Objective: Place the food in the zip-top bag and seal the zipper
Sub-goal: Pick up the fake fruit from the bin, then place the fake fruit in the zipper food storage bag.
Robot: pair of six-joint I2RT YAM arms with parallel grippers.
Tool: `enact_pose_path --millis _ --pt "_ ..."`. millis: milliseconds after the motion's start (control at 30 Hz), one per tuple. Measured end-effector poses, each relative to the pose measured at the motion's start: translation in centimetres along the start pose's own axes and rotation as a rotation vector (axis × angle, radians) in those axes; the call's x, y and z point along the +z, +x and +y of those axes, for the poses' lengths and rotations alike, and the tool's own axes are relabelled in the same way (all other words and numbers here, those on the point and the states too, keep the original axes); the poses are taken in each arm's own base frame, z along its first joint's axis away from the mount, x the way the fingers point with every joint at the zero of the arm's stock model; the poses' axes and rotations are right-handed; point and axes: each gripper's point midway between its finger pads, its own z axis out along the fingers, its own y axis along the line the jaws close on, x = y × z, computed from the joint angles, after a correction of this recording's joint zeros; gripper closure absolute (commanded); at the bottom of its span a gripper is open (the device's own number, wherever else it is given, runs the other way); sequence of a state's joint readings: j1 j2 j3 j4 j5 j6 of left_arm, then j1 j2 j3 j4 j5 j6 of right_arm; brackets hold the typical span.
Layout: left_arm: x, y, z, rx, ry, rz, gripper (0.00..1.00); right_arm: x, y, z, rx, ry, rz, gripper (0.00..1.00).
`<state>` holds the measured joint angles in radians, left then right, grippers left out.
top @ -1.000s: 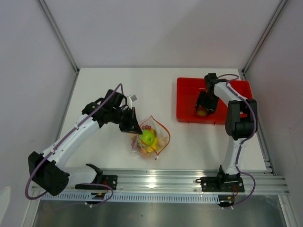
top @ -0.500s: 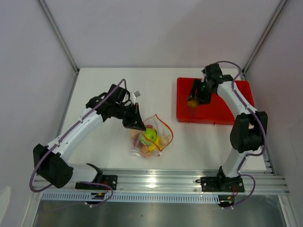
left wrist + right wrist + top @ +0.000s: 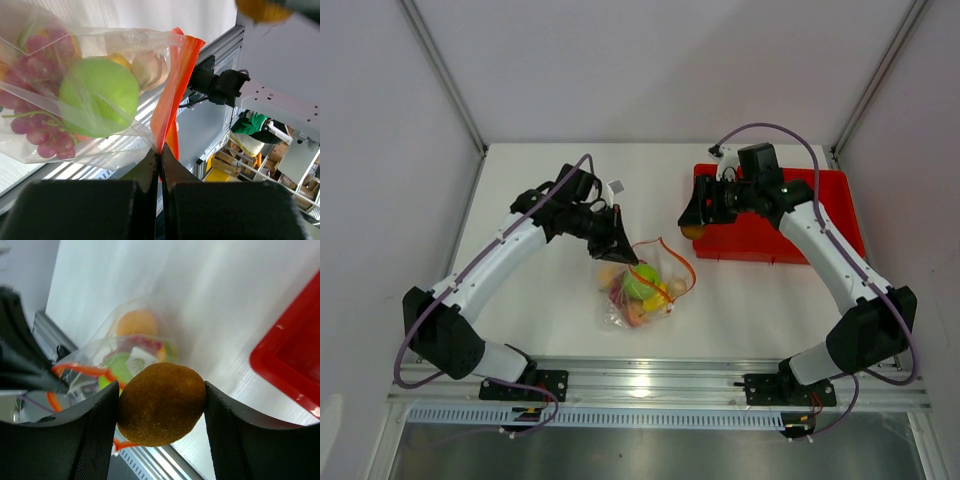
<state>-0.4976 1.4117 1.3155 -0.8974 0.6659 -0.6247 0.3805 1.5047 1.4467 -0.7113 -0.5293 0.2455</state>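
The clear zip-top bag [image 3: 645, 290] hangs lifted off the table's middle, holding a green apple [image 3: 99, 95], purple grapes [image 3: 37, 135] and yellow and orange fruit. My left gripper [image 3: 160, 152] is shut on the bag's orange-red zipper [image 3: 172, 95] at the mouth edge, and the mouth gapes open. My right gripper [image 3: 161, 412] is shut on a brown kiwi [image 3: 162, 404], carried in the air at the tray's left edge and right of the bag's mouth. In the top view that kiwi [image 3: 693, 231] shows just under the right gripper [image 3: 698, 215].
A red rectangular tray [image 3: 775, 235] lies at the back right of the white table. The metal rail [image 3: 650, 378] with both arm bases runs along the near edge. Angled frame posts flank the table.
My right gripper has lifted the kiwi out of the red tray and carried it left toward the bag. The left gripper has raised the bag and shifted it slightly right.
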Motion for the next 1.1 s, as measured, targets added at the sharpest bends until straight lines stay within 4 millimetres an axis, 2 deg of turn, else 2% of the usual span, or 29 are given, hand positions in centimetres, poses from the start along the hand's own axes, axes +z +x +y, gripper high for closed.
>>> enact_pose_path --millis 267,533,767,967,1000,1100 --pt "-0.4 -1.2 -1.2 0.002 0.002 -0.003 0.99 -1.2 2.1 5.1 -0.139 -0.202 -0.002 0.90" --pt "-0.1 -1.7 -1.4 -0.006 -0.003 0.006 0.99 -1.4 4.0 7.9 -0.213 -0.329 0.035 0.87" --pt "-0.1 -1.7 -1.5 -0.011 0.002 0.012 1.00 -0.3 5.8 9.5 -0.264 -0.388 0.100 0.84" --pt "-0.2 -1.6 -1.6 -0.011 0.010 0.017 0.99 1.9 7.3 9.4 -0.263 -0.391 0.173 0.80" --pt "-0.2 -1.6 -1.6 -0.011 0.010 0.018 0.99 2.3 7.4 9.1 -0.261 -0.381 0.184 0.77" --pt "-0.2 -1.5 -1.6 -0.012 0.009 0.019 0.99 3.3 7.4 8.3 -0.259 -0.345 0.199 0.59"
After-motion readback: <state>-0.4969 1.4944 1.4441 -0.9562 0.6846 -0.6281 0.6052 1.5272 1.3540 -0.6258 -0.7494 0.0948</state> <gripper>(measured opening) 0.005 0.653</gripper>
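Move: The right hand already holds the brown fruit, clear of the bin; the bag's open mouth lies about 8 cm back and 7 cm left of it, some 5 cm lower. The green apple in the bag is about 8 cm back, 13 cm left and 12 cm below, and the bin's middle about 15 cm ahead, 25 cm right and 21 cm below. From the left hand, pinching the zipper's edge, the mouth's middle is some 7 cm right, 2 cm back and slightly lower. Keeping its grip on the brown fruit, the right hand swings back and left, about 8 cm each way, from beside the bin to the bag's mouth; it rises some 3 cm first, then sinks about 5 cm over the opening while turning nearly 30 degrees counter-clockwise. The left hand, still pinching the zipper, eases it slightly forward and up, then holds. ##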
